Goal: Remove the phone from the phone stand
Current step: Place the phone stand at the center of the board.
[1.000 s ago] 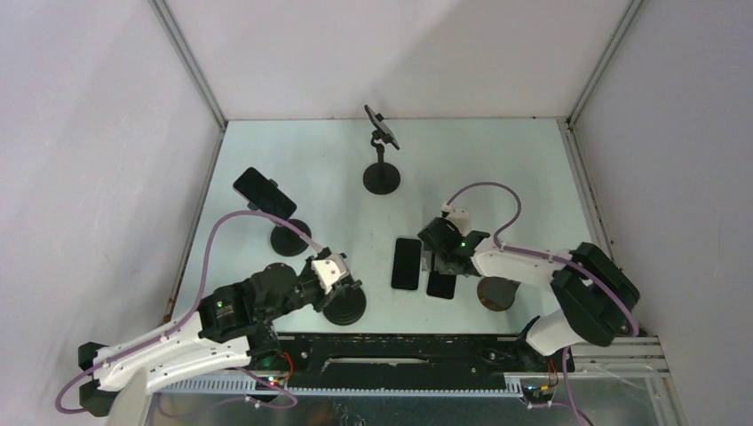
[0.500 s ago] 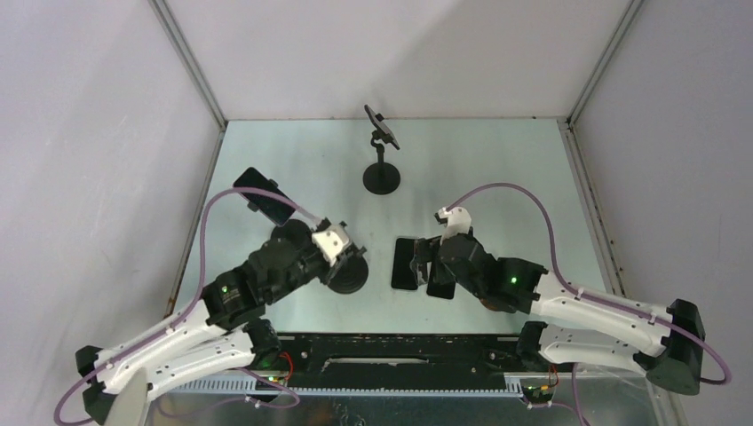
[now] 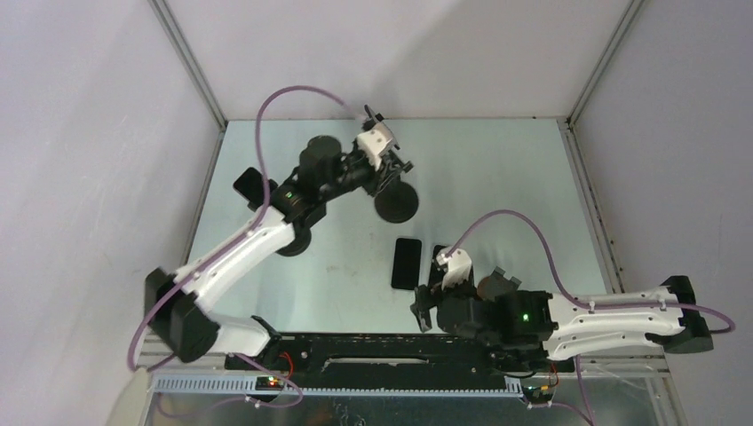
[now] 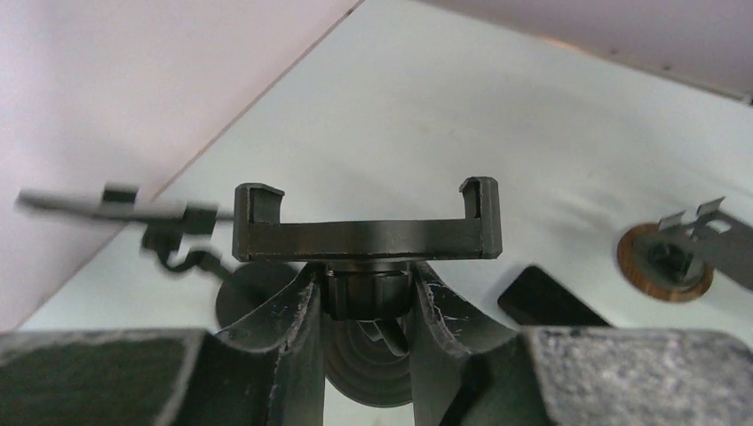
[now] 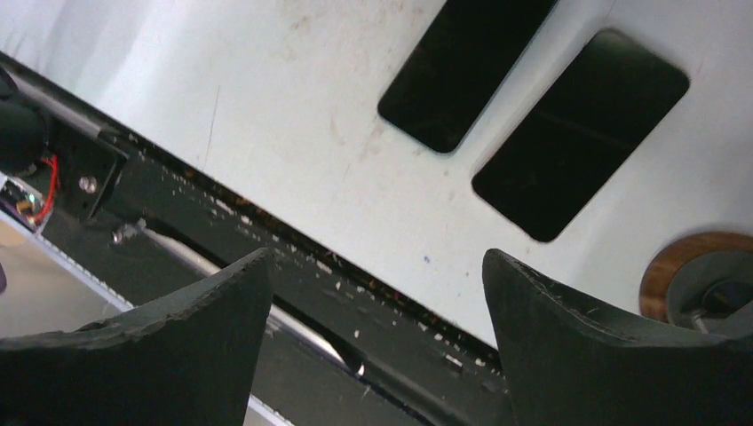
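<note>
A black phone (image 3: 249,185) sits in a phone stand at the left of the table, partly hidden behind my left arm. My left gripper (image 3: 389,167) is at the back, shut on the neck of another phone stand (image 4: 364,238) whose cradle is empty; its round base (image 3: 397,205) hangs below. Two more phones (image 3: 407,264) lie flat mid-table, seen also in the right wrist view as a pair of phones (image 5: 463,73). My right gripper (image 3: 424,307) hovers open over the near table edge, with nothing between its fingers (image 5: 542,328).
A third stand (image 3: 373,118) stands at the back wall, close beside the held one; its thin top (image 4: 107,204) is blurred. A brown-based stand (image 4: 668,263) with an empty cradle sits at the near right. The black rail (image 5: 293,266) runs along the near edge.
My left arm swung from the near left to the back of the table, carrying the empty stand. My right arm drew back from the flat phones toward the near edge.
</note>
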You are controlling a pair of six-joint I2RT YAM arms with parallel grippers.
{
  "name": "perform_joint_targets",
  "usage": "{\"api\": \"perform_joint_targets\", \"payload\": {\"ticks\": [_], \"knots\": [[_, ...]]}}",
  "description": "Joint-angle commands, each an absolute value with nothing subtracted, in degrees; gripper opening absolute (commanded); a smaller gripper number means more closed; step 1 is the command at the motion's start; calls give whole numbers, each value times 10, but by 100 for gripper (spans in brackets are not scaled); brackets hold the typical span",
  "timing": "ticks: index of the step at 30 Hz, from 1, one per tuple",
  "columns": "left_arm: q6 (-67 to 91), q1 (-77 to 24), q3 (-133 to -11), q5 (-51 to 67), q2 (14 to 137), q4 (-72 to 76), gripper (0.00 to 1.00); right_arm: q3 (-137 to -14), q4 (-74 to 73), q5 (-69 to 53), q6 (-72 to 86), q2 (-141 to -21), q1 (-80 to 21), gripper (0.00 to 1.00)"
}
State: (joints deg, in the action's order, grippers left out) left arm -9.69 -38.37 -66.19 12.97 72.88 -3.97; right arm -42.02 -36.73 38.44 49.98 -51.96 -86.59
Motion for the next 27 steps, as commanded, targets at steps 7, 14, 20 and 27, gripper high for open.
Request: {"api": "perform_joint_targets", "payload": {"ticks": [7, 14, 20, 27], "knots": [[-115, -411, -907, 289, 974, 68, 1, -354, -368, 480, 689, -592, -990, 88], [-137, -427, -1016, 270, 1112, 21, 3, -382, -359, 480, 692, -689, -999, 89], [-103, -426, -1043, 271, 1171, 42, 14, -383, -372, 479, 699, -698, -1002, 89], [-102, -427, -1030, 253, 1178, 37, 34, -383, -379, 481, 714, -701, -1005, 89]]}}
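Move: Some 8 cm ahead of the left hand and 19 cm to its right, about 31 cm below, is the clear spot on the board for the empty phone stand it already holds. The other stand with its phone is roughly 20 cm ahead and 2 cm left; the left loose phone lies 7 cm back and 6 cm right, the right loose phone 9 cm back and 17 cm right. From the right hand the spot is 30 cm ahead, 10 cm right, 15 cm below. Swinging right by some 17 cm and forward about 8 cm, the left hand carries the stand away from the one at the back, then sinks about 12 cm towards the board and comes to a stop, turning clockwise as it goes and keeping its grip near the top of the stand. Meanwhile the empty right hand drops about 9 cm and draws slightly back at the board's front edge, rolling a little, fingers open. ##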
